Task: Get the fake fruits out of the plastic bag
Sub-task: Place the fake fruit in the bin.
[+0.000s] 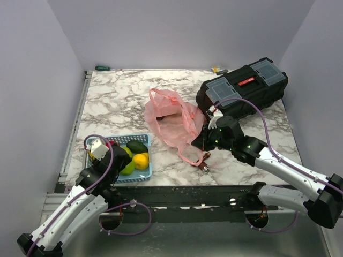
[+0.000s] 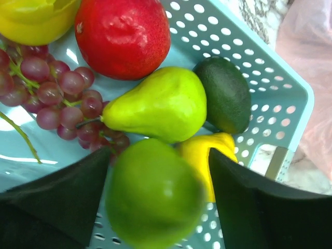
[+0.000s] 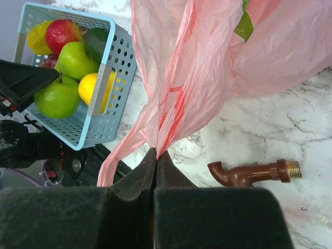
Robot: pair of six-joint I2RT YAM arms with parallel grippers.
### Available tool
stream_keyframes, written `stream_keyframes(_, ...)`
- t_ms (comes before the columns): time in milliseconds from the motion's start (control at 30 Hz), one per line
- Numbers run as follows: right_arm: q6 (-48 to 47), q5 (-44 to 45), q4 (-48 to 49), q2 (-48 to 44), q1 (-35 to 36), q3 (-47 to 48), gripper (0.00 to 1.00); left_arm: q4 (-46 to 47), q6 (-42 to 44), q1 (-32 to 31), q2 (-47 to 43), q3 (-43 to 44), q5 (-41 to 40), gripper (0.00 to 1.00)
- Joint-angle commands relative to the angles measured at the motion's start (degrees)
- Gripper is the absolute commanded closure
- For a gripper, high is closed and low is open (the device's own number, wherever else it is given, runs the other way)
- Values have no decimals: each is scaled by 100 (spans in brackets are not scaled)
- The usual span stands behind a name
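The pink plastic bag (image 1: pixel 174 120) lies crumpled mid-table, its mouth facing the near-left side. My right gripper (image 3: pixel 156 153) is shut on a bunched fold of the bag (image 3: pixel 207 62) near its handle. A green shape (image 3: pixel 244 26) shows through the plastic. My left gripper (image 2: pixel 158 155) hangs open over the light blue basket (image 2: pixel 270 88). A blurred green apple (image 2: pixel 153 194) sits between its fingers, with a gap on the right side. In the basket lie a red fruit (image 2: pixel 122 33), a green pear (image 2: pixel 155 104) and a yellow fruit (image 2: pixel 202 155).
An avocado (image 2: pixel 225 93) and purple grapes (image 2: pixel 52 88) also lie in the basket (image 1: pixel 140 176) at the near left. A black toolbox (image 1: pixel 241 91) stands at the far right. A brown pipe fitting (image 1: pixel 204 167) lies near the front edge. A green-handled screwdriver (image 1: pixel 104 68) rests along the back wall.
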Motion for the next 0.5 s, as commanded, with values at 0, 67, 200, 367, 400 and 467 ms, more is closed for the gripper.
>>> stream_keyframes(0, 26, -73, 93, 42, 33, -83, 99, -18, -137, 9, -3, 60, -140, 16)
stream_keyframes(67, 24, -81, 107, 44, 34, -91, 99, 15, -3, 16, -38, 155, -196, 8)
stream_keyframes(200, 30, -83, 115, 37, 33, -109, 99, 73, 253, 13, -146, 366, -262, 1)
stream_keyframes(367, 24, -67, 107, 38, 34, -126, 99, 391, 820, 13, -466, 542, -185, 1)
stream_keyframes(400, 23, -74, 107, 42, 33, -127, 99, 482, 951, 14, -539, 554, -124, 1)
stream_keyframes(467, 36, -100, 102, 54, 36, -111, 99, 780, 1346, 13, -714, 544, 48, 1)
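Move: My left hand holds the green apple just above the near right part of the bin; the free floor there lies about 5 cm below it and some 1 cm back. The yellow lemon is roughly 3 cm ahead and 6 cm right, the pear 6 cm ahead, the red fruit some 9 cm ahead and 6 cm left, all 2 to 3 cm lower. From my right hand, that spot is about 30 cm left, 11 cm back and 14 cm below. I hold my left hand still inside the bin and spread its fingers from around the green apple to fully open, letting go of it beside the pear and lemon. Then I lift straight up and away from the fruit, about 4 cm with a slight forward drift, the fingertips tilting up a little, some 10 degrees. ##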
